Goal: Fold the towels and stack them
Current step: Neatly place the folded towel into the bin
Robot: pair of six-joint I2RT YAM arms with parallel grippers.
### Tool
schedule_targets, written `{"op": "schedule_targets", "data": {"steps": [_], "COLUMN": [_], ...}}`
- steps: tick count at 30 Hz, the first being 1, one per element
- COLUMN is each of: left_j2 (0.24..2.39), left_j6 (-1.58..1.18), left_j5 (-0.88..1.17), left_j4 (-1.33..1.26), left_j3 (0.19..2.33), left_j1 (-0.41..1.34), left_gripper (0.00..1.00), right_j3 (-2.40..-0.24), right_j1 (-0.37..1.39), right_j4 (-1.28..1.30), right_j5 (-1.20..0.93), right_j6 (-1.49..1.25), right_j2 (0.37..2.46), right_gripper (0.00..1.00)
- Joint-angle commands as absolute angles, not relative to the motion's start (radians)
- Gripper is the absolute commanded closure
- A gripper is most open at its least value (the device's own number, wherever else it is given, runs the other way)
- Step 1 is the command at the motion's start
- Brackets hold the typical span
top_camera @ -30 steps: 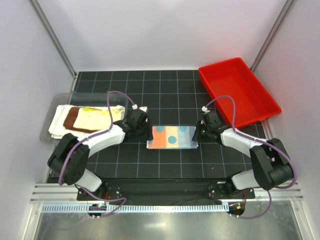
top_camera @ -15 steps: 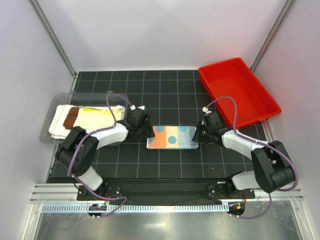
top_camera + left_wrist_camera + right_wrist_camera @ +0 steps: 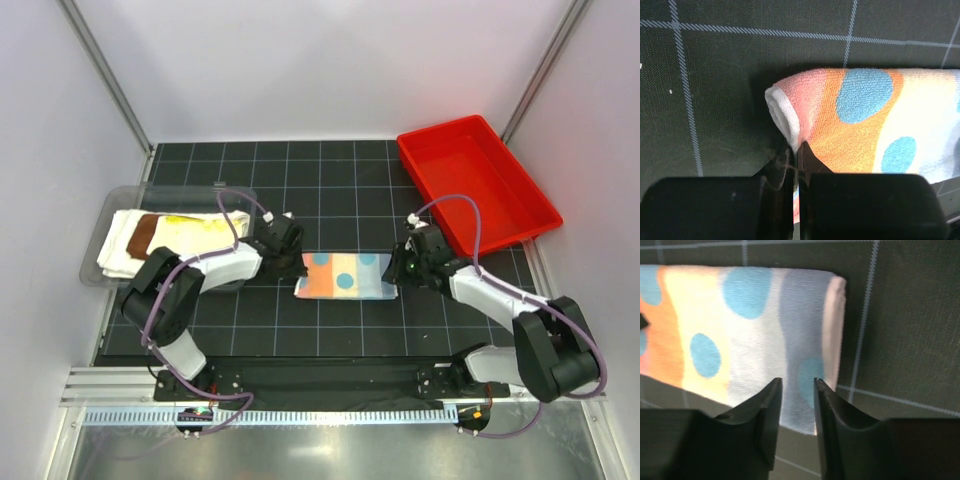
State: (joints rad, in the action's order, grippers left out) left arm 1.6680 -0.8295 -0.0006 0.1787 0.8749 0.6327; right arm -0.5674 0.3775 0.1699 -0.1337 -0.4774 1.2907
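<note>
The pastel multicoloured towel [image 3: 345, 275] lies folded into a narrow strip on the black gridded mat, between the two arms. My left gripper [image 3: 298, 262] is at its left end. In the left wrist view the jaws [image 3: 797, 147] are shut, pinching the rolled white-and-pink edge of that towel [image 3: 860, 125]. My right gripper [image 3: 398, 268] hovers over the towel's right end. Its jaws [image 3: 796, 382] stand a little apart, with the grey-blue end of the towel [image 3: 740, 325] showing flat beneath the gap. A cream-white towel [image 3: 115, 255], a brown one [image 3: 145, 235] and a yellow one [image 3: 195, 235] lie stacked at the left.
The stacked towels rest in a clear plastic bin [image 3: 110, 205] at the mat's left edge. A red tray [image 3: 470, 180] sits at the back right, close behind the right arm. White walls enclose the mat at the back and sides.
The left gripper has closed onto the towel's left edge, its arm drawn in. The right gripper's jaws have parted slightly. The towel has not moved.
</note>
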Motion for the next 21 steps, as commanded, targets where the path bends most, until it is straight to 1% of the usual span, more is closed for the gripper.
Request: {"op": "schedule_targets", "data": {"steps": [1, 2, 3, 4, 5, 10, 14, 21], "left_j2": [1.695, 1.698, 1.706, 1.706, 1.709, 1.655, 1.623, 1.598], "left_j6": [-0.798, -0.772, -0.758, -0.746, -0.726, -0.666, -0.603, -0.557], "left_j5": [-0.085, -0.11, -0.13, -0.144, -0.175, -0.273, -0.391, -0.411], "left_j4": [0.352, 0.427, 0.461, 0.492, 0.552, 0.684, 0.826, 0.887], "left_j3": [0.963, 0.991, 1.033, 1.054, 1.069, 1.132, 1.206, 1.269], "left_j1": [0.666, 0.684, 0.689, 0.693, 0.702, 0.715, 0.713, 0.715], "left_gripper": [1.0, 1.0, 1.0, 1.0, 1.0, 1.0, 1.0, 1.0], "right_j3": [-0.624, -0.65, -0.661, -0.672, -0.695, -0.741, -0.745, -0.752], "right_j1": [0.376, 0.376, 0.374, 0.377, 0.376, 0.376, 0.376, 0.376], "right_j4": [0.184, 0.21, 0.222, 0.236, 0.257, 0.316, 0.316, 0.302], "right_j5": [-0.192, -0.193, -0.196, -0.193, -0.195, -0.207, -0.209, -0.216], "right_j6": [-0.489, -0.491, -0.489, -0.486, -0.485, -0.476, -0.472, -0.472], "right_j2": [1.188, 1.152, 1.129, 1.114, 1.089, 1.052, 1.031, 1.046], "right_gripper": [0.55, 0.43, 0.35, 0.14, 0.0, 0.0, 0.0, 0.0]}}
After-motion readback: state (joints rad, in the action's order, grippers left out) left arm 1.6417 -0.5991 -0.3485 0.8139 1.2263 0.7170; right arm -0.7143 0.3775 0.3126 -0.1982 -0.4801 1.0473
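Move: The left hand, shut on the folded towel's left end, has the clear bin's middle about 25 cm to its left and 7 cm ahead, a couple of centimetres higher. The yellow towel on the stack inside lies some 20 cm left and 8 cm ahead. The folded towel's middle is about 9 cm to the left hand's right, level with it. From the right hand, just above the other end, that middle lies about 9 cm left, straight across, 3 cm below. Still pinching the folded towel by its left end, the left hand lifts it nearly 7 cm and, once rising, swings some 5 cm left towards the clear bin, rolling about 30 degrees so its left side comes up. The right hand climbs quickly some 11 cm away from the towel's right end, spreads its fingers fully, then hovers. ##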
